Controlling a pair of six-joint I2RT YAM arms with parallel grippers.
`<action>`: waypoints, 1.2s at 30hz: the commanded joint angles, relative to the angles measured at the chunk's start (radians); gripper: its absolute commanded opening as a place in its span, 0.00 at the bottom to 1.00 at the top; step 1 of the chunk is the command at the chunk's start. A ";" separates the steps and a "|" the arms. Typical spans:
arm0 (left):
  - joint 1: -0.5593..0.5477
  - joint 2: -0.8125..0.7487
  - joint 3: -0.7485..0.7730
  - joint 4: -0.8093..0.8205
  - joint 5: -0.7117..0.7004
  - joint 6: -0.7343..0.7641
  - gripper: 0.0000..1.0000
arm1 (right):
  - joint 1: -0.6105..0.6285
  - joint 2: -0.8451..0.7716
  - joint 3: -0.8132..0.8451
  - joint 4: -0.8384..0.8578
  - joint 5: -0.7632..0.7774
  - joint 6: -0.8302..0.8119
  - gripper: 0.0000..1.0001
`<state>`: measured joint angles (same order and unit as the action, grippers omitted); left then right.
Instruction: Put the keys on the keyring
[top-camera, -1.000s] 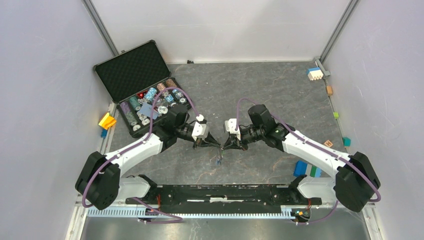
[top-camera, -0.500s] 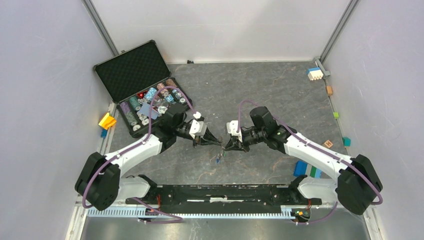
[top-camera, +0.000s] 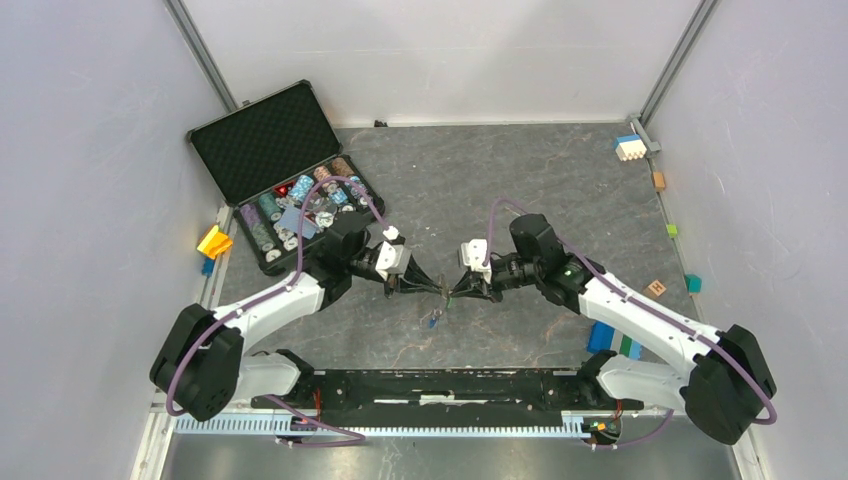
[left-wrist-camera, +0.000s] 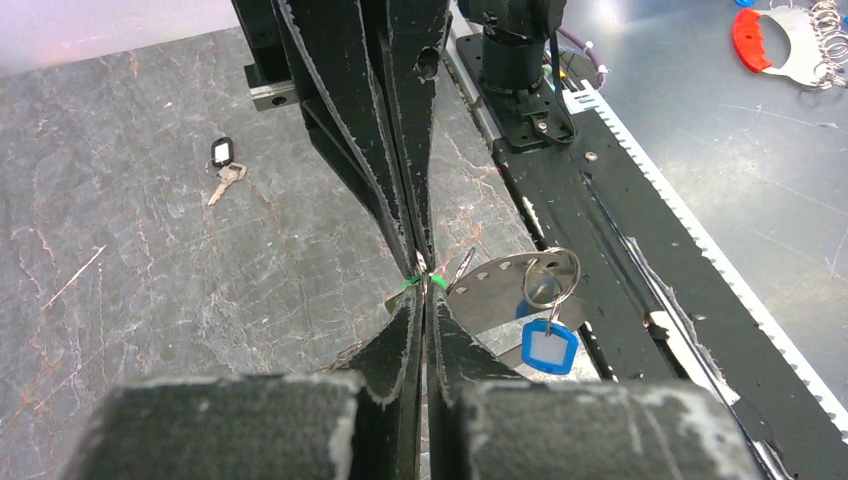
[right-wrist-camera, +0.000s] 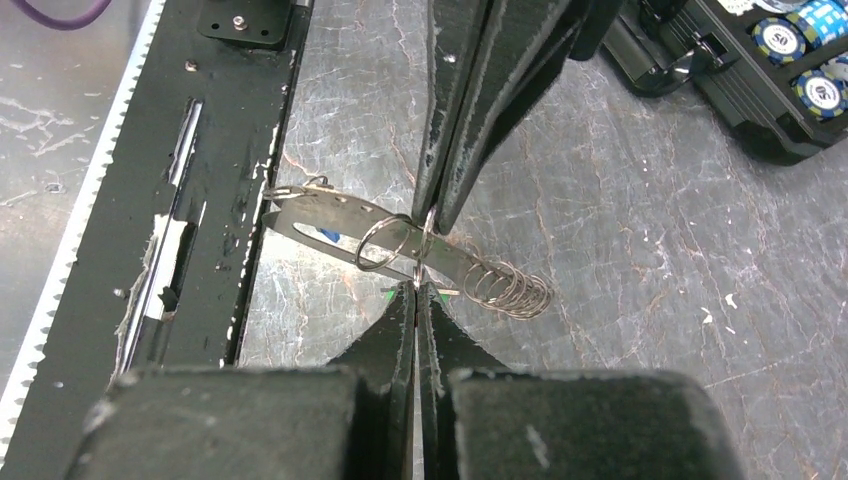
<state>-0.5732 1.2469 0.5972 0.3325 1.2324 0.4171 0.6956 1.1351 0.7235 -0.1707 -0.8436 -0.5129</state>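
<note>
Both grippers meet tip to tip over the middle of the table. My left gripper (top-camera: 432, 287) (left-wrist-camera: 421, 288) is shut on the keyring (right-wrist-camera: 330, 215) (left-wrist-camera: 500, 290), a curved metal strip ending in a wire coil (right-wrist-camera: 510, 290). The right gripper (top-camera: 455, 292) (right-wrist-camera: 416, 290) is shut on the green-tagged key (right-wrist-camera: 441, 295), of which only green slivers show at its tips. A small ring carries the blue-tagged key (left-wrist-camera: 548, 347) (top-camera: 432, 320), which hangs from the strip. On the table further back lies the black-tagged key (left-wrist-camera: 223, 165).
An open black case (top-camera: 262, 140) of poker chips stands at the back left. Toy blocks lie along the right edge (top-camera: 628, 148) (top-camera: 612, 337), and a yellow one (top-camera: 213, 241) at the left. The black base rail (top-camera: 440, 385) runs along the near edge.
Both wrists have swung slightly apart while the fingertips stay together at the same spot. Both grips are unchanged, and the blue-tagged key still hangs below.
</note>
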 joint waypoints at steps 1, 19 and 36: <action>0.004 -0.014 -0.015 0.167 -0.007 -0.113 0.02 | -0.031 -0.035 -0.032 0.106 -0.018 0.082 0.00; 0.004 -0.050 -0.138 0.576 -0.276 -0.407 0.02 | -0.188 -0.057 -0.124 0.482 -0.216 0.430 0.00; 0.004 -0.035 -0.167 0.659 -0.260 -0.454 0.02 | -0.211 -0.011 -0.138 0.689 -0.235 0.635 0.00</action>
<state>-0.5724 1.2175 0.4404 0.9230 0.9283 -0.0292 0.4877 1.1095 0.5568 0.4709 -1.0760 0.1032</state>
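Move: The steel keyring plate, pinched at the left fingertips, has its middle about 2 cm back from the right fingertips, 1 cm left and 1 cm below; its coil of small rings lies some 4 cm ahead, 1 cm left and 2 cm below, the blue tag about 4 cm back, 2 cm left and 3 cm down. From the left hand, the green key hangs level with it front to back, 2 cm to the right and 3 cm lower. The keyring in the left fingers and the green key's ring in the right are carried up and forward together, both grips kept. The left hand goes about 5 cm in all, swinging its fingers forward by some 20 degrees and tipping them up slightly; the right climbs about 5 cm, reaches forward and eases back a little, draws slightly right away from the left fingers, and tilts its fingertips up to about level while rolling. ##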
